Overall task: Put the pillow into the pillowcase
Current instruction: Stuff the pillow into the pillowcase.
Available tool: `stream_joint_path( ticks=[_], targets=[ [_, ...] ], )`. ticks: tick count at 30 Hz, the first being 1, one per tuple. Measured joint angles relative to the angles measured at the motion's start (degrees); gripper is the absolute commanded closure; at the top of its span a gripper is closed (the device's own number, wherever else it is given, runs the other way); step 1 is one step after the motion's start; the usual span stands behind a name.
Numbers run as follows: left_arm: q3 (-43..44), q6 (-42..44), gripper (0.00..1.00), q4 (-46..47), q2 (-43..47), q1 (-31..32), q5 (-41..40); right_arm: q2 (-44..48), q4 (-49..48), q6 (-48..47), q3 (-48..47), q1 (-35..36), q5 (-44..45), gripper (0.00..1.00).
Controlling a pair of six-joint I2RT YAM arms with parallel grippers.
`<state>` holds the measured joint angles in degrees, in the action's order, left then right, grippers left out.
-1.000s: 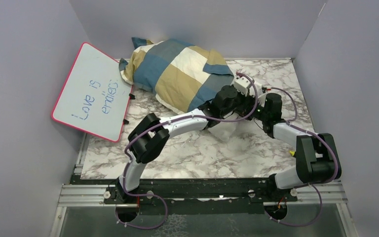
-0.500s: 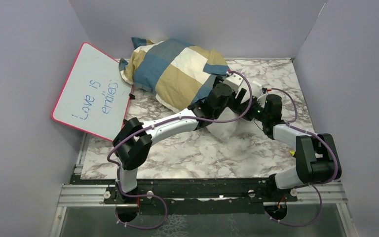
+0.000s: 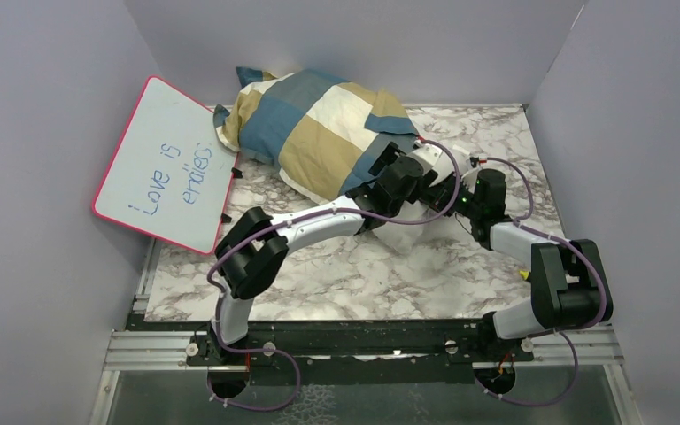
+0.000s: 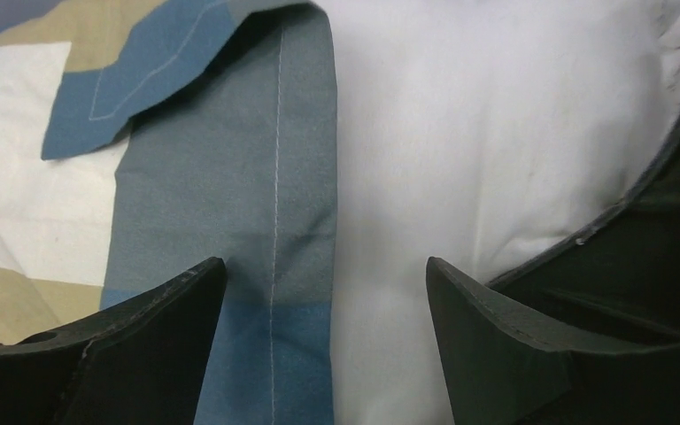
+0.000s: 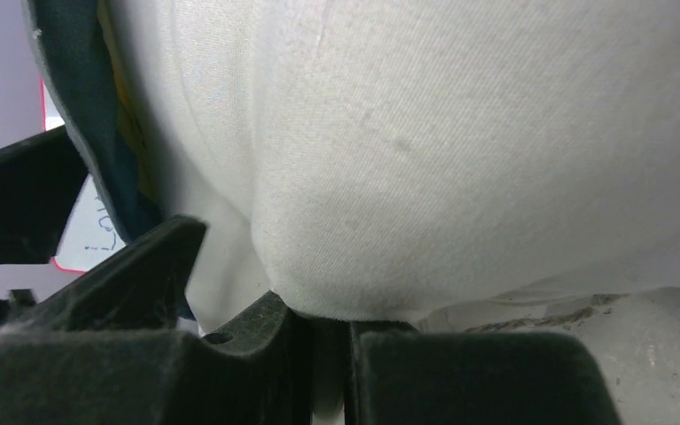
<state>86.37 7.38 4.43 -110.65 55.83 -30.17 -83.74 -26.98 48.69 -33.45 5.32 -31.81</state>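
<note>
The checked pillowcase (image 3: 319,124) lies at the back of the table with most of the pillow inside. A white end of the pillow (image 3: 403,232) sticks out at its near right opening. My left gripper (image 3: 405,174) hovers open over that opening. In the left wrist view the left gripper (image 4: 326,301) straddles the blue stitched hem of the pillowcase (image 4: 230,204) and the bare pillow (image 4: 478,133), gripping neither. My right gripper (image 3: 450,190) is shut on the pillow; the right wrist view shows the right gripper (image 5: 328,354) pinching a fold of the pillow (image 5: 460,150).
A pink-rimmed whiteboard (image 3: 166,164) with blue writing leans against the left wall. Grey walls enclose the marble table (image 3: 336,274) on three sides. The two arms cross close together near the pillowcase opening.
My left gripper has opened, let go of the pillow and drawn back to the left and nearer. The right gripper keeps its hold on the pillow.
</note>
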Motion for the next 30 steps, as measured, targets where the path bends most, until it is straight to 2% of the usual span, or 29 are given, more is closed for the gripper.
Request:
stream_joint_path(
  ticks=[2,4,7,8,22,30],
  targets=[
    [0.4,0.6,0.30,-0.2,-1.5,-0.2,-1.2,0.0,0.0,-0.1,0.0,0.0,0.0,0.86],
    [0.4,1.4,0.51,-0.5,-3.1,-0.6,-2.6,0.0,0.0,-0.2,0.0,0.0,0.0,0.86],
    [0.4,2.5,0.90,0.2,-4.2,-0.7,-3.7,-0.5,-0.3,-0.2,-0.2,0.0,-0.2,0.86],
    [0.4,3.0,1.00,0.6,-4.3,-0.7,-3.8,-0.7,-0.5,-0.2,-0.3,0.1,-0.3,0.86],
    [-1.5,3.6,1.00,5.8,-1.2,-0.1,-2.2,-1.7,-3.9,0.4,0.4,1.8,-0.4,0.86],
    [-7.8,-0.5,1.00,9.4,5.7,0.0,5.8,-1.7,-6.2,1.8,1.4,2.0,-0.4,0.87]
  ],
)
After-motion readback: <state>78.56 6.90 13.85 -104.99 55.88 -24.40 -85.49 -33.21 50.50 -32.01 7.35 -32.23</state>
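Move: The pillowcase's open hem runs between my wide-open left fingers, about 3 cm ahead of them, 1 cm left and 4 cm below. Its folded blue flap lies some 8 cm ahead and 5 cm left, and the pillow's bare end roughly 5 cm back and 3 cm right, about 7 cm below. From my right fingers, pinching the pillow, the hem is about 7 cm ahead, 4 cm left and 2 cm higher. I dip my left hand about 3 cm down and a little forward onto the hem, shutting the fingers fully at the bottom, then bring them up some 5 cm and back 3 cm, still shut, the wrist easing slightly clockwise. My right hand keeps its pinch on the pillow and nudges it about 1.5 cm left, towards the case. ##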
